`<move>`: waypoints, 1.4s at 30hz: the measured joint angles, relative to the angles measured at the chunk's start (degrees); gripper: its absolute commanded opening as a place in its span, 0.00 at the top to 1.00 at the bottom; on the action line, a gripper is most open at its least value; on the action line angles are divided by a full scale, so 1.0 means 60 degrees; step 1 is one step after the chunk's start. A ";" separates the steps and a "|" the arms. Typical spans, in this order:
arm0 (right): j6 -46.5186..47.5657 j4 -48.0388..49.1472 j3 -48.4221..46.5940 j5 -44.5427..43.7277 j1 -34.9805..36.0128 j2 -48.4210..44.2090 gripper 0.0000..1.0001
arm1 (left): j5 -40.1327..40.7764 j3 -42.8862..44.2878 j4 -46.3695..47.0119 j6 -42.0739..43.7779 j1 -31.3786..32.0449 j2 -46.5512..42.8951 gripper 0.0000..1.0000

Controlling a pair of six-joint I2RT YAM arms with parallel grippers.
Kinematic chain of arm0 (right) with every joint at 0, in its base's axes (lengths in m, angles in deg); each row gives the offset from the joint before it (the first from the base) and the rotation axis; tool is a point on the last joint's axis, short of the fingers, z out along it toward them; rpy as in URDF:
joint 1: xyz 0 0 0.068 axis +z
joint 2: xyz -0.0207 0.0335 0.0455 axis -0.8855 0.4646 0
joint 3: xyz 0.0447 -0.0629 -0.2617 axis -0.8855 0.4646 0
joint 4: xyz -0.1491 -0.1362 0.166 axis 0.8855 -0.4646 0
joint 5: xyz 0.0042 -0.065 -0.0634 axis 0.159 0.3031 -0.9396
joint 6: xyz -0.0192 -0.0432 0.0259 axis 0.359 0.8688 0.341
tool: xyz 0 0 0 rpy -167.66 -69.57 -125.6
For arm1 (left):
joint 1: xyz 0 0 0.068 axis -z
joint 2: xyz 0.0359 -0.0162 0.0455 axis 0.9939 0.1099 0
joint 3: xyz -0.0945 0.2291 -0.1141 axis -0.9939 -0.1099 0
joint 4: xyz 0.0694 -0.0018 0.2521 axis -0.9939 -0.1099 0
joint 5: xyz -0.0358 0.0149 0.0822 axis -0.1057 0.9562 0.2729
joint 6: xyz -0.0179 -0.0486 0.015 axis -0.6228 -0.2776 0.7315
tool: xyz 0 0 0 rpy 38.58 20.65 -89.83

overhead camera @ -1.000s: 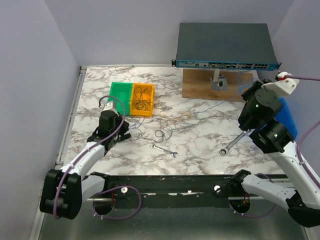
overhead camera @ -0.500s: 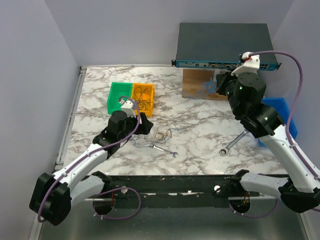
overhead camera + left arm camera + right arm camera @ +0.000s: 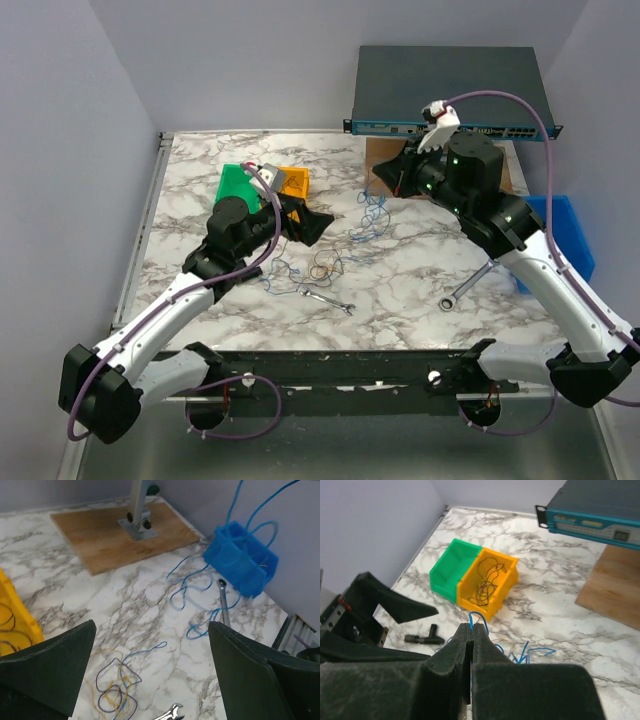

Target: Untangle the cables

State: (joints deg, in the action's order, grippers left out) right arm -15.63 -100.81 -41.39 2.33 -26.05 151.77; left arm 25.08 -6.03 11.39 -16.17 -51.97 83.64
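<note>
A thin blue cable (image 3: 370, 218) hangs from my right gripper (image 3: 385, 180), which is shut on it above the table's middle. In the right wrist view a small loop of that blue cable (image 3: 480, 616) sticks out above the closed right gripper (image 3: 471, 628). A small tangle of yellow, dark and blue cables (image 3: 325, 266) lies on the marble. My left gripper (image 3: 305, 222) hovers just left of it, open and holding nothing. The left wrist view shows the tangle (image 3: 112, 685) low between the wide left gripper (image 3: 150, 680), and blue cable loops (image 3: 197, 592) farther off.
Green bin (image 3: 237, 183) and orange bin (image 3: 293, 181) stand at the back left; the orange bin (image 3: 487, 582) holds dark cables. Two silver wrenches (image 3: 328, 300) (image 3: 465, 286) lie near the front. A blue bin (image 3: 570, 230), wooden board (image 3: 445, 178) and network switch (image 3: 450, 90) stand right and back.
My left gripper has opened and swung right toward the tangle. My right arm has swept left over the table, lifting the blue cable with it.
</note>
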 measured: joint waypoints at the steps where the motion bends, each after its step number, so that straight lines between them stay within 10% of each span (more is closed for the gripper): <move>1: 0.0000 -0.0004 0.0000 0.0270 0.0000 0.0055 0.99 | -0.0157 0.0237 0.0091 0.0036 0.0022 0.0117 0.01; 12: -0.0171 0.0011 -0.0026 0.2521 0.0000 0.0368 0.99 | -0.1450 0.1774 0.0882 0.0393 0.0754 0.1563 0.08; 14: -0.0211 0.0018 -0.0033 0.2747 0.0000 0.0408 0.99 | -0.1606 0.1931 0.0896 0.0423 0.0820 0.1825 0.32; 17: -0.0284 0.0051 -0.0033 0.2998 0.0000 0.0455 0.90 | -0.1792 0.2317 0.0882 0.0397 0.0907 0.2368 1.00; 21: -0.0572 0.0124 -0.0022 0.2947 0.0000 0.0430 0.21 | -0.1730 0.2918 0.0572 0.0270 0.0889 0.2973 1.00; 31: -0.1217 0.0710 0.2299 -0.0262 -0.0004 -0.1133 0.19 | -0.0965 0.2543 -0.0685 -0.1217 -0.1577 0.2903 1.00; 42: -0.1435 0.1260 0.3016 -0.0623 -0.0004 -0.1038 0.19 | 0.0459 0.4007 -0.2787 -0.0532 -0.3803 0.4029 1.00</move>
State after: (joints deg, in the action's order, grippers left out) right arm -24.24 -93.25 -23.29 -1.41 -26.07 145.54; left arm 27.84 18.01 -5.33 -19.36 -74.79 107.81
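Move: From my open left hand, the blue cable hanging beneath my right fingers is about 14 cm to the right, 3 cm ahead and 6 cm up. The orange bin lies some 17 cm ahead and 7 cm left, the green bin 12 cm farther left beside it, both roughly 23 cm below. From my right hand, which holds the cable, the part to be taken hangs straight below by about 6 cm, and my left gripper is 14 cm left, 3 cm back and 12 cm lower. I bring my hands together, the left going right and up to the hanging blue cable while the right carries it left and a little back. My left fingers pinch the cable below the right ones, which then open and back off down and to the right. Holding the cable, my left hand swings about 20 cm left and 14 cm forward, sinking slightly and turning some 40 degrees counter-clockwise, to the bins. ##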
